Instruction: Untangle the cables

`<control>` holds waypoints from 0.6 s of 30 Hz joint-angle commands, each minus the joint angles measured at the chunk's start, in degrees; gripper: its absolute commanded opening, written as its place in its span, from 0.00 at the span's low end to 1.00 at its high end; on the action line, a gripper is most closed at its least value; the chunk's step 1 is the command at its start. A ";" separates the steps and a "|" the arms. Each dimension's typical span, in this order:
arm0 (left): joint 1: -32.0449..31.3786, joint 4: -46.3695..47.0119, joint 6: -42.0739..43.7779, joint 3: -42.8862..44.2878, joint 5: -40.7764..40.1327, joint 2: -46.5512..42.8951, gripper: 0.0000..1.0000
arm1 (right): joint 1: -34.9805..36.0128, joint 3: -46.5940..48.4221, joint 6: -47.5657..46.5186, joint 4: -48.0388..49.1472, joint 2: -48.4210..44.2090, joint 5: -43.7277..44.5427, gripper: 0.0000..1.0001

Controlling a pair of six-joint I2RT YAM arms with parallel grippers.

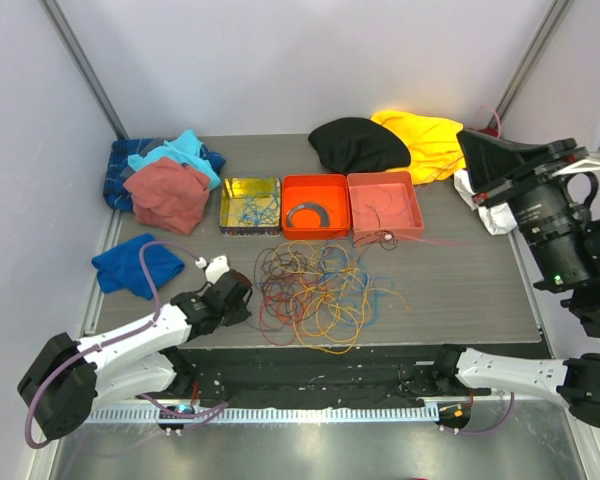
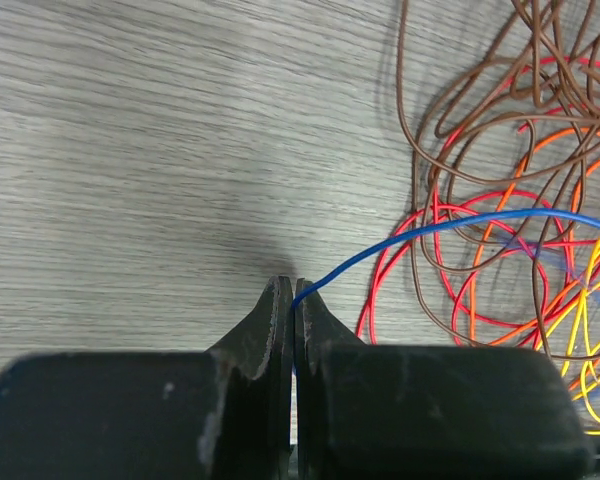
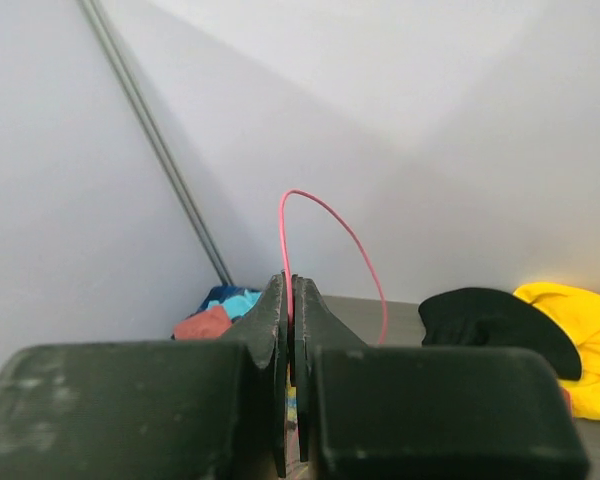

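Observation:
The cables lie in a loose tangle of brown, red, orange, yellow and blue loops on the grey table, near its front edge. My left gripper sits just left of the tangle. In the left wrist view that left gripper is shut on a blue cable, which arcs right over the red, orange and brown cables. My right gripper is raised high above the table, right of the tangle. In the right wrist view the right gripper is shut on a thin pink cable that loops upward.
Behind the tangle stand a yellow tin with blue wire, an orange box holding a grey curved strip, and a salmon box. A blue cloth, a clothes pile, black and yellow garments surround them. My right arm is at right.

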 commanded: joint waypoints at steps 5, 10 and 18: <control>0.79 -2.09 0.81 1.58 -2.26 -2.40 0.00 | 0.04 -0.31 -2.72 3.07 0.42 3.47 0.01; 0.79 -2.01 4.41 3.69 -2.52 -12.47 0.75 | 0.12 -1.46 -3.34 3.07 1.03 3.21 0.01; 0.79 8.94 15.04 5.10 -1.74 -31.40 1.00 | 0.04 -2.51 -0.52 0.70 2.97 -0.13 0.01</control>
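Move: The blue cable strand is still pinched between the left fingertips, just above the table; the tangled pile it belongs to is centred about 15 cm to the right and 3 cm ahead. From the left hand, the gold tin stands some 23 cm straight ahead, the blue cloth 10 cm ahead and 23 cm left. From the right hand, high up with the pink cable, the pile lies about 16 cm left, 3 cm ahead and 58 cm below; the salmon box 23 cm ahead and 3 cm left, similarly low. The blue strand is let go beside the pile: the left fingers spread wide after a short pause, and the hand lifts off, rising about 12 cm while easing 2 cm forward and tilting up some 25 degrees. The right hand keeps its pinch on the pink cable, shifts slightly right, then turns back left, forward and down by a few centimetres. ##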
